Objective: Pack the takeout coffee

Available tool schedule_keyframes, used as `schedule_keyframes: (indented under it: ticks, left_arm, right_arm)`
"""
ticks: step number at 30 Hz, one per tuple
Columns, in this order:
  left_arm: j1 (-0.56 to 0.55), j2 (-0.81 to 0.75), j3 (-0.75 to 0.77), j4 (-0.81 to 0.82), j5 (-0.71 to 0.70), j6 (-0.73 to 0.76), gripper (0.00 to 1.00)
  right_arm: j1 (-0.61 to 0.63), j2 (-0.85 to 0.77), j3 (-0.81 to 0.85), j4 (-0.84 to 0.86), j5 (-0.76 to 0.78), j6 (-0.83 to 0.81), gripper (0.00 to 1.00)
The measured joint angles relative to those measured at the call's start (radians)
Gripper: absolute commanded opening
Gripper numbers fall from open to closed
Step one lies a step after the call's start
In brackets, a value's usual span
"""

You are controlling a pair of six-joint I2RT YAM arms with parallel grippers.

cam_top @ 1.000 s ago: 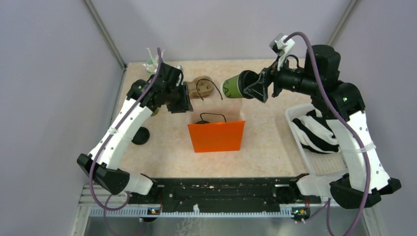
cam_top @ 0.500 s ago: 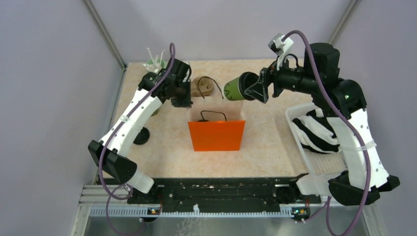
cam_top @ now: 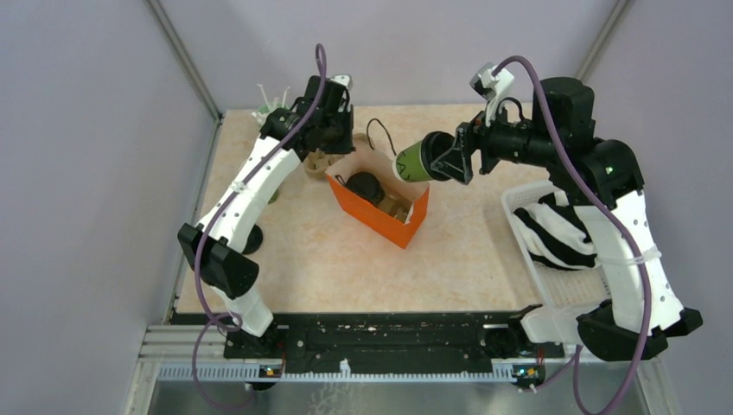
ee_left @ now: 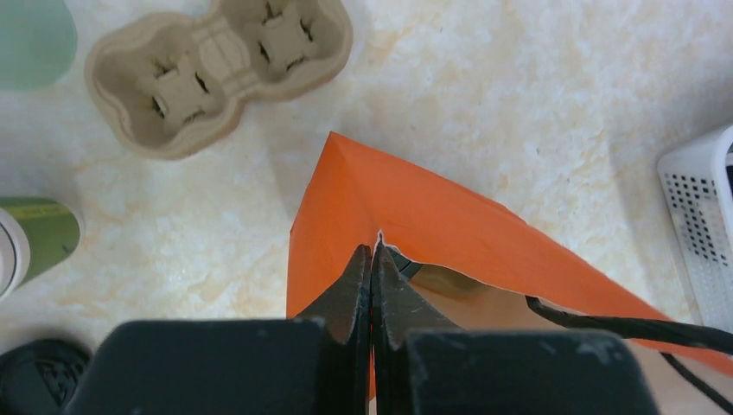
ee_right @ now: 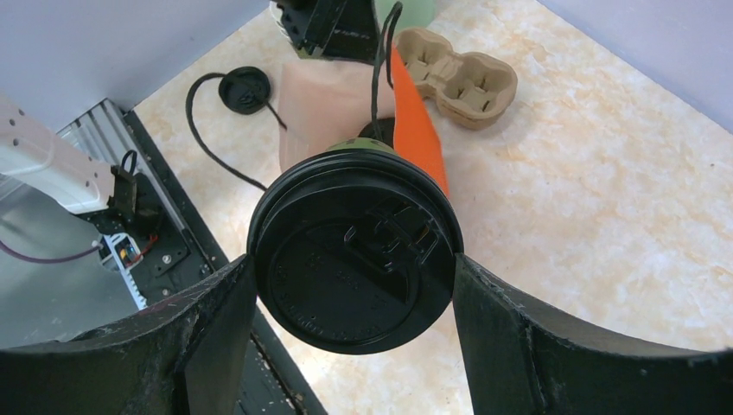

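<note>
The takeout coffee (cam_top: 415, 162), a green cup with a black lid (ee_right: 354, 251), lies sideways in the air with my right gripper (cam_top: 442, 160) shut on it at the lid end. Its fingers (ee_right: 216, 320) press both sides. The cup's base sits just over the right rim of the orange paper bag (cam_top: 380, 216). My left gripper (ee_left: 374, 255) is shut on the bag's back-left rim (ee_left: 380, 238) and holds the bag tilted with its mouth open. Something dark and round (cam_top: 365, 184) lies inside the bag.
A brown pulp cup carrier (ee_left: 216, 69) lies behind the bag. A pale-green cup with white sticks (cam_top: 268, 108) stands at the back left. A green cup (ee_left: 39, 242) and a loose black lid (cam_top: 251, 238) are at the left, and a white basket (cam_top: 519, 207) with striped cloth at the right.
My left gripper shut on the bag's rim and drew it back and up, so the bag tipped and turned open. The right gripper held the cup almost still, at the bag's mouth.
</note>
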Motion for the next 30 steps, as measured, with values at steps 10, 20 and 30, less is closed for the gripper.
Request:
schedule_keyframes:
  ticks: [10, 20, 30]
  left_arm:
    - [0.002, -0.063, -0.166, 0.256, -0.008, 0.008, 0.0]
    - [0.011, -0.324, -0.507, 0.423, -0.016, -0.008, 0.0]
    - [0.013, -0.517, -0.701, 0.521, -0.006, -0.058, 0.0]
  right_arm:
    - [0.013, 0.048, 0.037, -0.049, 0.006, 0.015, 0.45]
    - [0.124, 0.094, 0.091, -0.109, 0.041, 0.021, 0.45]
    - [0.362, 0.102, 0.091, -0.133, 0.2, 0.021, 0.43]
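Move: The right gripper grips the black-lidded cup; the bag's opening lies about 10 cm to its left, some 7 cm ahead and 14 cm below, with the first lidded cup inside about 13 cm left, 10 cm ahead and 22 cm below. From the left gripper, shut on the rim, the opening's middle is roughly 7 cm back, 6 cm right and barely lower, and the drink carrier about 12 cm ahead, 4 cm left and 21 cm below. Keep the left fingers pinched on the bag's rim: ease forward about 2 cm, then draw back and to the left past the start, ending some 5 cm behind it, the fingertips tilting up. Meanwhile bring the right gripper left and back, sinking slightly, to carry the tilted cup closer to the bag's opening, swinging about 10 degrees counter-clockwise and keeping its grip on the lid. ##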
